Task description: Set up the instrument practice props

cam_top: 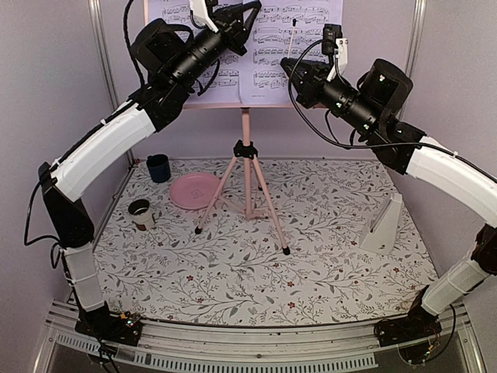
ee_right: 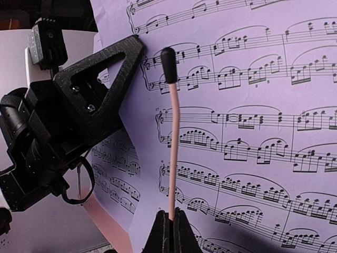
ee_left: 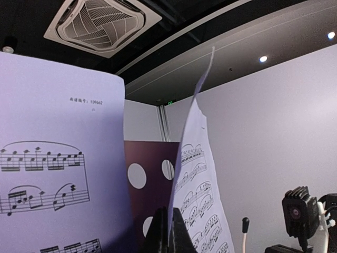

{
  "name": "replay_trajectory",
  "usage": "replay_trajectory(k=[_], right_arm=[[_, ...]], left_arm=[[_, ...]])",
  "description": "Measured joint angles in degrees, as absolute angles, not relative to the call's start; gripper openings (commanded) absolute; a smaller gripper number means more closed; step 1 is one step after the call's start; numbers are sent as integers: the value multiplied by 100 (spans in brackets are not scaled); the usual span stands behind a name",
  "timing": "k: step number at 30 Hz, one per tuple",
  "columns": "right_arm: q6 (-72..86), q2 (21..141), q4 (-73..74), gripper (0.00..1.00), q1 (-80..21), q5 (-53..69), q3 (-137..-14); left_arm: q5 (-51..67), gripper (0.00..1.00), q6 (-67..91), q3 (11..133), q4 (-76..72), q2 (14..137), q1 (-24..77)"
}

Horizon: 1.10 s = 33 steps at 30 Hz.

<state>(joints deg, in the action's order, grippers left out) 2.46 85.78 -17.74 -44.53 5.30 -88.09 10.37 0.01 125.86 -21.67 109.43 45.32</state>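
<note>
The pink music stand (cam_top: pixel 247 175) stands at the back middle of the table, with lavender sheet music pages (cam_top: pixel 311 39) on its desk. High at the desk, my left gripper (cam_top: pixel 255 8) is shut on the edge of a sheet music page (ee_left: pixel 202 174) that stands edge-on between its jaws (ee_left: pixel 169 212). Another page (ee_left: pixel 52 158) lies to its left, and the perforated desk (ee_left: pixel 150 158) shows between the two. My right gripper (cam_top: pixel 286 66) is shut on a thin pink rod with a black tip (ee_right: pixel 171 132) in front of the pages (ee_right: pixel 253 132). The white metronome (cam_top: pixel 384 225) stands at the right.
A round pink plate (cam_top: pixel 194 190) lies by the stand's left tripod leg. A dark cup (cam_top: pixel 158 167) stands at the back left and a small white cup (cam_top: pixel 140 211) nearer the front. The floral cloth (cam_top: pixel 256 272) covers the table, and walls close it in.
</note>
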Motion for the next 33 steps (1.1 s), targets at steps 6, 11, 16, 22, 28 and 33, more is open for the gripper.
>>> replay_trajectory(k=[6,11,16,22,28,33], right_arm=[[314,8597,-1737,15,-4447,526,-8853],[403,8650,-1555,39,-4431,499,-8855],[471,8685,-1413,45,-4421,473,-8855],[508,8685,-1374,53,-4421,467,-8855],[416,8517,-1372,71,-4418,528,-8685],[231,8027,-1380,76,-4407,639,-8315]], left_arm=[[1079,0,5,12597,-2165,10947,4532],[1092,0,5,12597,-2156,10947,4532],[1098,0,5,12595,-2156,10947,4532],[1107,0,3,12595,-2156,10947,4532],[1140,0,1,12597,-2156,10947,4532],[1194,0,-3,12597,-2147,10954,4532]])
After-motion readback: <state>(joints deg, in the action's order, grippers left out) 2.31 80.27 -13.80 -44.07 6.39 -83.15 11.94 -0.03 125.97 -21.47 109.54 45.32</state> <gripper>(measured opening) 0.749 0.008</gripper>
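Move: The right hand already pinches the pink clip rod; its black tip stands about 8 cm above the fingers, roughly 1 cm ahead and 1 cm to the right. The right sheet, which the rod is to hold, has its middle some 4 cm ahead, 1 cm right and 6 cm higher; the left sheet's middle is about 18 cm left, 4 cm ahead and 6 cm up. From the left hand, the right sheet's middle lies about 6 cm right, 1 cm ahead and 5 cm down. The right fingers let go of the clip rod, opening from shut to about three-quarters while the hand dips some 2 cm and eases about 1 cm forward towards the right sheet. Then the hand draws back and to the right, nearly 3 cm back, away from the sheet. The left fingers stay shut, keeping their pinch on the right sheet's left edge without travelling. ##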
